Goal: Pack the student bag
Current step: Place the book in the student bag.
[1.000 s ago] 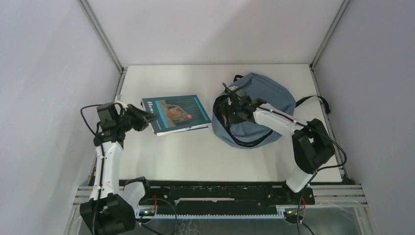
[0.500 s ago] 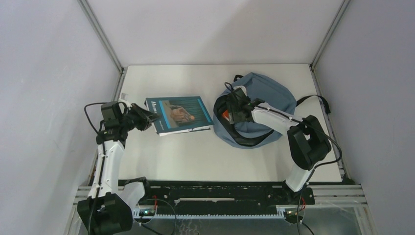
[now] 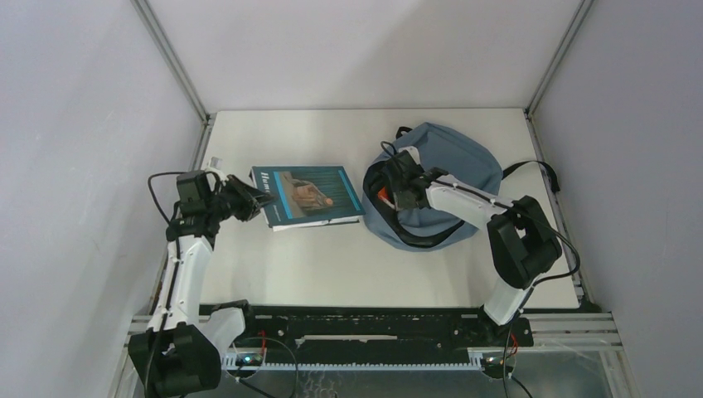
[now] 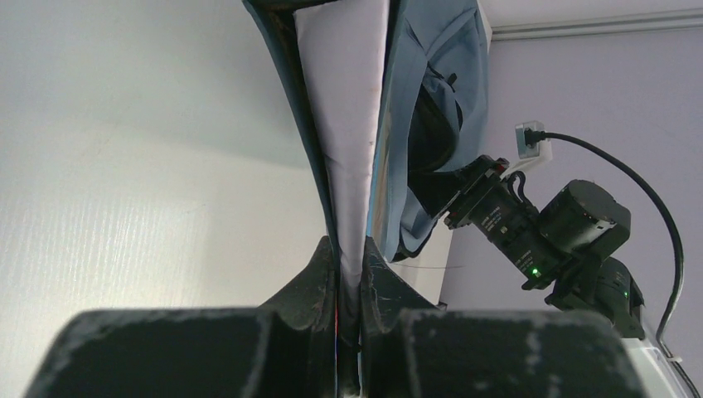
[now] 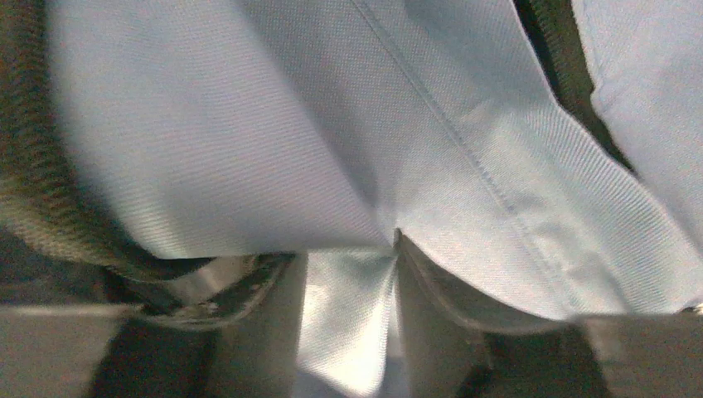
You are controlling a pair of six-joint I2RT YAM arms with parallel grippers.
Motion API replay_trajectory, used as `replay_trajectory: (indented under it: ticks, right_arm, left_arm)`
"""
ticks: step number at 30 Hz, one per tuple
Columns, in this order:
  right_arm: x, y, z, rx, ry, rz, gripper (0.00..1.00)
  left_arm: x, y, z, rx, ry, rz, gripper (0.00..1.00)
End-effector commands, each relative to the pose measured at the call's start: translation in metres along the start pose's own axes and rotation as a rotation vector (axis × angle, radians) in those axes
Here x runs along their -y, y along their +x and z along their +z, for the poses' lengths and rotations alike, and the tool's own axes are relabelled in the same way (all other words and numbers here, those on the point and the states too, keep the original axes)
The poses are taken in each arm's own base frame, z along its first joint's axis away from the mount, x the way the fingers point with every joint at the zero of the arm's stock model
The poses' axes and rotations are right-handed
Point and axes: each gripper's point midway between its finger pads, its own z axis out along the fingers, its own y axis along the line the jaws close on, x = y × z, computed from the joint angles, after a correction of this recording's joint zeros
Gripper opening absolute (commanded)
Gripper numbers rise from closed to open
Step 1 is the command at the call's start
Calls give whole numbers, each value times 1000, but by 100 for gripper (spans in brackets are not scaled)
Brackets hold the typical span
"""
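The student bag [image 3: 452, 157], grey-blue with black straps, lies at the back right with its mouth gaping toward the left. A teal-covered book [image 3: 311, 192] is held above the table to its left. My left gripper [image 3: 253, 201] is shut on the book's near-left edge; in the left wrist view the fingers [image 4: 348, 249] pinch the book [image 4: 344, 124] edge-on. My right gripper [image 3: 396, 184] sits at the bag's open rim. In the right wrist view its fingers [image 5: 344, 257] are closing on a fold of the bag's fabric [image 5: 249, 124] between them.
Something orange [image 3: 383, 196] shows inside the bag's mouth. A black strap [image 3: 530, 170] trails off the bag toward the right wall. Metal frame posts rise at both back corners. The right arm [image 4: 539, 224] shows beyond the book in the left wrist view.
My left gripper has shifted right, carrying the book toward the bag. The right gripper has settled at the bag's rim and its jaws have narrowed on the fabric.
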Motion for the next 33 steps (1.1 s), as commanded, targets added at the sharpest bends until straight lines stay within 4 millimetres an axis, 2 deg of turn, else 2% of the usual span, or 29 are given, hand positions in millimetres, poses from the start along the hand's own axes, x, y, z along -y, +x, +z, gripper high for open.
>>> replay_trajectory:
  ticks: [1,3,4,8,13,17,20,28,33]
  right_arm:
    - [-8,-6,2,14,-55,50,35]
    - [-6,-10,-3,22,-79,73,5]
    - [-5,-13,-6,29,-89,85,0]
    - [0,-36,-35,97,-181,136,0]
    - [-4,-70,-88,227,-348,202,0]
    - [-15,-93,-125,279,-499,276,0]
    - [-24,-108,-144,315,-597,339,0]
    - [-57,-131,-165,346,-738,460,0]
    - [-68,-140,-165,356,-757,525,0]
  left_arm:
    - [32,-15,-7,50,80,75,0]
    - [35,-13,-8,46,86,92,0]
    - [37,-12,-8,40,90,102,0]
    - [51,0,-8,-9,133,145,0]
    - [75,9,-10,-38,238,168,0]
    - [90,12,-6,-57,298,153,0]
    - [90,16,2,-76,308,125,0]
    - [82,31,34,-116,269,14,0]
    - [79,34,46,-74,233,-37,0]
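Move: The left hand, its fingers shut on the book's left edge, has the student bag's mouth about 30 cm to its right, 6 cm ahead and 14 cm below; the book's middle lies roughly 10 cm to its right and 3 cm lower, about level fore-and-aft. The right hand, still open, is right at the bag's upper flap, a centimetre below its fingers. The orange book in the bag shows some 5 cm to that hand's left, level fore-and-aft and 2 cm lower. The right hand first shuts its fingers on the student bag's upper flap, then pulls it up about 14 cm, drifting some 7 cm left late in the lift while rolling roughly 45 degrees so that its left side rises. Keeping its pinch on the book's left edge, the left hand meanwhile carries the book some 8 cm right towards the bag's mouth, rising 2 or 3 cm on the way and turning about 10 degrees clockwise, so that the book's far end heads in under the raised flap. ##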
